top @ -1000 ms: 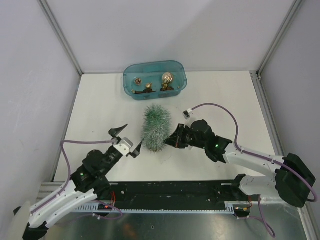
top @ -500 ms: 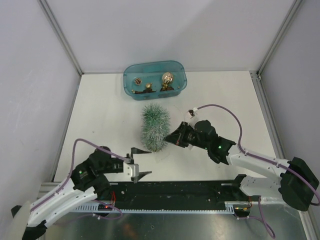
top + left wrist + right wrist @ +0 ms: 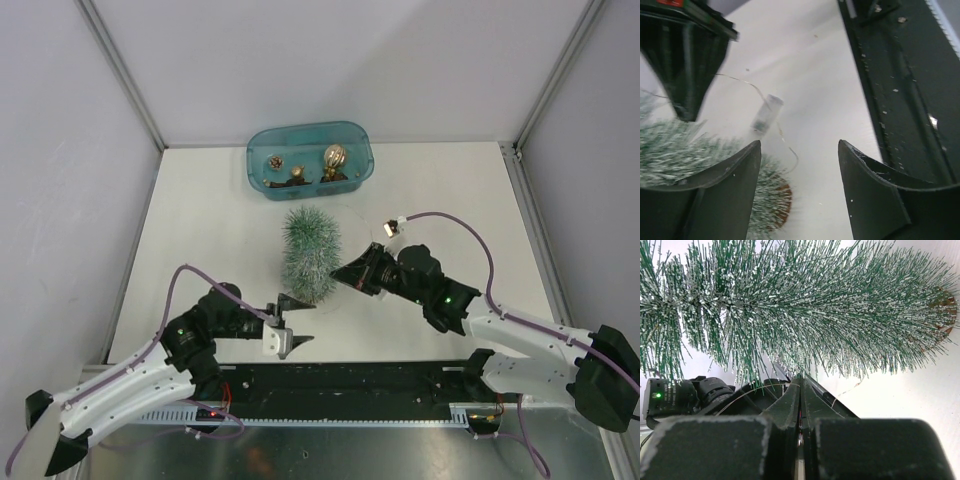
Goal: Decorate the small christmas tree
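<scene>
The small christmas tree [image 3: 310, 255] stands upright mid-table, its tip up and its wood-slice base [image 3: 780, 200] on the table. It fills the top of the right wrist view [image 3: 805, 305]. My right gripper [image 3: 338, 277] is at the tree's right flank, shut on a thin wire string [image 3: 740, 392] whose fine strand meets the fingertips [image 3: 800, 382]. The wire hangs in the air beside the tree. My left gripper [image 3: 293, 322] is open and empty just in front of the tree.
A teal tub [image 3: 255, 165] at the back holds a gold ball ornament [image 3: 334, 156] and smaller brown and gold ornaments [image 3: 296, 172]. A black rail [image 3: 350, 385] runs along the near table edge. Grey walls close in both sides.
My left gripper left the tree's left side, swung down toward the near edge, then moved right to the tree's front. My right gripper rose slightly, staying shut.
</scene>
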Action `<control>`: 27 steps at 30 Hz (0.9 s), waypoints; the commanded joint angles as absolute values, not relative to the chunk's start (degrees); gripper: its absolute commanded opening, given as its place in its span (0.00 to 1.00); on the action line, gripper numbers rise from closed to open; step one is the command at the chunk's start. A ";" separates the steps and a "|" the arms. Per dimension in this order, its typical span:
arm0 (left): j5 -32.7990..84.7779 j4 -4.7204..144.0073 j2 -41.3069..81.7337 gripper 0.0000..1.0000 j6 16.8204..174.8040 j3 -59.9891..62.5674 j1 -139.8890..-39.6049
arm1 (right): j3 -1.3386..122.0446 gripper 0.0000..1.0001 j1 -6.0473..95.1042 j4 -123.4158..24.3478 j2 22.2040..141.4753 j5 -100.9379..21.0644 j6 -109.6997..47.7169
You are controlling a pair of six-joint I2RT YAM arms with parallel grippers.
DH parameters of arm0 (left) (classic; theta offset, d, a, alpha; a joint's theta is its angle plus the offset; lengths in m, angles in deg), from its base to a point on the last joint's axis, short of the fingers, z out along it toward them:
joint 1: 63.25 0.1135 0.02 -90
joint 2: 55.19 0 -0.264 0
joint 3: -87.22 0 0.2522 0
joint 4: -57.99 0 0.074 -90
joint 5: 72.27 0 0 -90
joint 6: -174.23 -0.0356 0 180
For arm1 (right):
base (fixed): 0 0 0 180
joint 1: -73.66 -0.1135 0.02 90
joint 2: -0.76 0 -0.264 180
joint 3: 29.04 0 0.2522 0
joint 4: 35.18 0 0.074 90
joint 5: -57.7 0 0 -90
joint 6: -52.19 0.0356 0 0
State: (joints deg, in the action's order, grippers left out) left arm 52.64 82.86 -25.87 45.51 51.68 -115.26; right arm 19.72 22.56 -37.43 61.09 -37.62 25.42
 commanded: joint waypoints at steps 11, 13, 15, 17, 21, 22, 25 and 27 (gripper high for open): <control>51.21 71.31 -23.70 0.68 48.48 54.12 -117.33 | 18.32 0.00 22.52 -31.86 59.42 -37.55 27.93; 51.17 71.31 -22.67 0.65 47.81 53.88 -117.55 | 18.15 0.00 22.26 -31.57 59.37 -37.37 28.07; 51.09 71.35 -21.88 0.62 47.18 53.60 -117.60 | 17.91 0.00 22.16 -31.11 59.27 -37.25 28.34; 50.74 71.34 -21.57 0.55 46.54 53.75 -117.68 | 17.62 0.00 22.13 -30.57 59.13 -37.23 28.61; 48.57 71.35 -21.59 0.33 45.45 54.16 -117.82 | 17.16 0.00 22.12 -30.20 58.62 -37.03 28.91; 48.13 71.37 -21.65 0.28 45.33 54.14 -117.82 | 17.02 0.00 22.09 -30.16 58.52 -36.95 28.99; 46.65 71.39 -21.77 0.13 44.84 54.12 -117.83 | 16.72 0.00 22.08 -30.15 58.21 -36.88 29.07; 45.39 71.39 -21.90 0.04 44.37 54.17 -117.83 | 16.49 0.00 22.09 -30.31 57.81 -36.82 29.12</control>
State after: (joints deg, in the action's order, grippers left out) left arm 48.03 73.11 -21.41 46.15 53.97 -117.44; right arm 16.90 22.39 -32.95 59.50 -37.68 28.26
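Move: Just off the left fingertips, between the open pads, hangs the loose end of a thin gold wire: about 1 cm ahead, 2 cm to the right and level with them. From the left hand, the tree's middle is roughly 14 cm straight ahead and 3 cm lower; the right gripper, holding the wire, is about 9 cm ahead, 5 cm right and 5 cm above. For the right hand, the wire end lies about 8 cm back, 3 cm left and 5 cm lower. Closing on the loose wire end, the left hand first eases up and forward by about 1.5 cm each, then edges some 1 cm to its right and sinks back by nearly 2 cm. There it steadies and its fingers go from well open to nearly shut, pinching the wire at the tips. The right hand stays beside the tree, still gripping the wire. ##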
